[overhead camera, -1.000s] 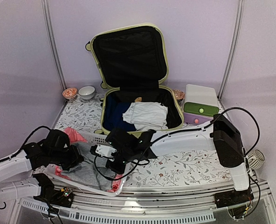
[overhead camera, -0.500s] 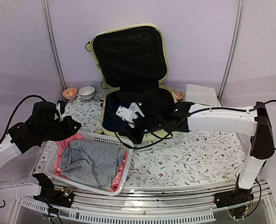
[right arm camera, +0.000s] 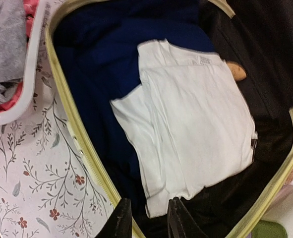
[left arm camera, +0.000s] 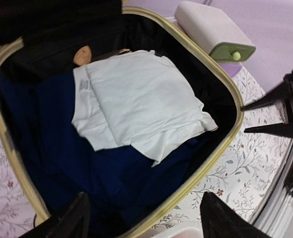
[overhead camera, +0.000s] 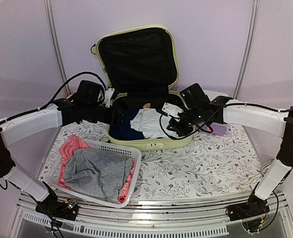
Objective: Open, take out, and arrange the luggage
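The luggage [overhead camera: 151,145] lies open at the back of the table, its black-lined lid upright. Inside it are a folded white garment [left arm camera: 141,99] and, under that, a dark blue garment [left arm camera: 62,148]. My left gripper [left arm camera: 146,223] hangs over the case's near left rim [left arm camera: 205,168], jaws wide open and empty. From the right, my right gripper [right arm camera: 147,220] hovers over a corner of the white garment [right arm camera: 196,129]. Its jaws are a little apart with nothing between them. In the top view the left gripper [overhead camera: 114,113] and right gripper [overhead camera: 175,125] flank the case.
A white slatted basket [overhead camera: 117,149] stands at the front left, holding a grey garment [overhead camera: 99,171] over a pink one [overhead camera: 72,146]. A small white box with a green drawer [left arm camera: 210,29] sits right of the case. A small brown thing [left arm camera: 83,54] lies at the case's back.
Both arms swung from the basket up to the open case. Both grippers went from shut to open. The grey garment now lies in the basket.
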Controlling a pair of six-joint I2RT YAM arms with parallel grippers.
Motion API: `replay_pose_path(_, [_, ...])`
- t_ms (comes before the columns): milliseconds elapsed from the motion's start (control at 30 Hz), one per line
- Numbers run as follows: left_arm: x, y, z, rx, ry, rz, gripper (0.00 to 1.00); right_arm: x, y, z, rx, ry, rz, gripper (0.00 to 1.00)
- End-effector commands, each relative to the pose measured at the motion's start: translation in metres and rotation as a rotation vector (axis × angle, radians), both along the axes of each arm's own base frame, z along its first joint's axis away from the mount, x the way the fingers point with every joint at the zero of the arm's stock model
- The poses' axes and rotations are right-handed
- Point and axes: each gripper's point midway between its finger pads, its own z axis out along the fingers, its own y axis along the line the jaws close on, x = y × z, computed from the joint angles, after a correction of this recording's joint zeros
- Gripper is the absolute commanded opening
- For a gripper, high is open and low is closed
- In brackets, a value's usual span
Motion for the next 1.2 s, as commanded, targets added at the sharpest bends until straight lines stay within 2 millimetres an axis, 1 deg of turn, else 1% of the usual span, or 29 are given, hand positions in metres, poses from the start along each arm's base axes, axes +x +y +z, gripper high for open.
replay_pose_path(0, [0.022, -0.038, 0.018, 0.084, -0.147, -0.171, 0.81, 0.017, -0.035, 0.002, -0.124, -0.082, 0.031, 0.45])
replay_pose_path(67, [0.036, -0.044, 0.018, 0.113, -0.175, -0.171, 0.81, 0.030, -0.044, 0.002, -0.132, -0.088, 0.016, 0.52])
replay_pose_path(133, [0.050, -0.046, 0.013, 0.159, -0.205, -0.162, 0.82, 0.039, -0.050, -0.006, -0.156, -0.082, 0.015, 0.53])
replay_pose_path(200, [0.060, -0.051, 0.008, 0.203, -0.228, -0.182, 0.82, 0.047, -0.058, -0.018, -0.214, -0.088, 0.041, 0.54])
replay_pose_path(233, [0.061, -0.054, 0.003, 0.228, -0.238, -0.209, 0.91, 0.050, -0.061, -0.024, -0.236, -0.084, 0.052, 0.54])
replay_pose_path(267, [0.057, -0.061, -0.002, 0.255, -0.252, -0.276, 0.97, 0.052, -0.064, -0.031, -0.264, -0.081, 0.079, 0.54])
replay_pose_path(333, [0.053, -0.070, -0.011, 0.327, -0.291, -0.362, 0.98, 0.055, -0.064, -0.039, -0.285, -0.058, 0.144, 0.54])
replay_pose_path(400, [0.053, -0.075, -0.019, 0.395, -0.325, -0.417, 0.98, 0.060, -0.062, -0.041, -0.304, -0.080, 0.211, 0.54])
replay_pose_path(433, [0.053, -0.077, -0.025, 0.439, -0.349, -0.455, 0.98, 0.064, -0.061, -0.041, -0.313, -0.101, 0.238, 0.54])
replay_pose_path(500, [0.059, -0.075, -0.031, 0.509, -0.378, -0.467, 0.98, 0.074, -0.058, -0.041, -0.335, -0.139, 0.270, 0.55])
replay_pose_path(600, [0.067, -0.069, -0.037, 0.582, -0.389, -0.455, 0.98, 0.092, -0.055, -0.046, -0.375, -0.180, 0.281, 0.56])
replay_pose_path(700, [0.073, -0.062, -0.040, 0.627, -0.390, -0.429, 0.97, 0.101, -0.051, -0.061, -0.413, -0.179, 0.314, 0.57])
replay_pose_path(733, [0.074, -0.060, -0.042, 0.635, -0.388, -0.423, 0.97, 0.101, -0.048, -0.068, -0.422, -0.173, 0.343, 0.57])
replay_pose_path(867, [0.081, -0.049, -0.043, 0.654, -0.378, -0.381, 0.97, 0.100, -0.044, -0.086, -0.449, -0.191, 0.433, 0.57])
replay_pose_path(933, [0.085, -0.041, -0.039, 0.638, -0.370, -0.354, 0.97, 0.104, -0.041, -0.089, -0.448, -0.218, 0.453, 0.58])
replay_pose_path(1000, [0.087, -0.032, -0.031, 0.609, -0.371, -0.329, 0.97, 0.104, -0.037, -0.092, -0.438, -0.219, 0.463, 0.60])
replay_pose_path(1033, [0.087, -0.028, -0.025, 0.587, -0.377, -0.320, 0.97, 0.104, -0.035, -0.093, -0.426, -0.221, 0.471, 0.62])
replay_pose_path(1067, [0.086, -0.024, -0.021, 0.572, -0.385, -0.314, 0.97, 0.102, -0.032, -0.092, -0.409, -0.219, 0.481, 0.78])
replay_pose_path(1100, [0.085, -0.020, -0.017, 0.561, -0.393, -0.306, 0.97, 0.101, -0.030, -0.092, -0.395, -0.217, 0.488, 0.86])
replay_pose_path(1167, [0.085, -0.011, -0.012, 0.556, -0.401, -0.290, 0.97, 0.100, -0.029, -0.091, -0.382, -0.221, 0.487, 0.87])
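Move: The white shirt in the open suitcase is the goal of both hands. Its middle lies about 8 cm ahead, 8 cm left and 12 cm below the right hand; from the left hand, it is about 6 cm ahead, 14 cm right and 16 cm below. The navy garment's bare part lies about 5 cm ahead, 2 cm right and 17 cm below the left hand, the laundry basket roughly 19 cm back, 10 cm left and 18 cm down. Towards the right edge of the white shirt, the right hand goes forward some 10 cm and sinks about 9 cm, swinging right, then slightly back left, while its wrist rolls and its fingers open wide. The left hand heads forward about 8 cm over the navy garment, first right then partly back left, sinking some 4 cm after a slight rise, rolling around 45 degrees and opening a little further; no contact can be made out. ##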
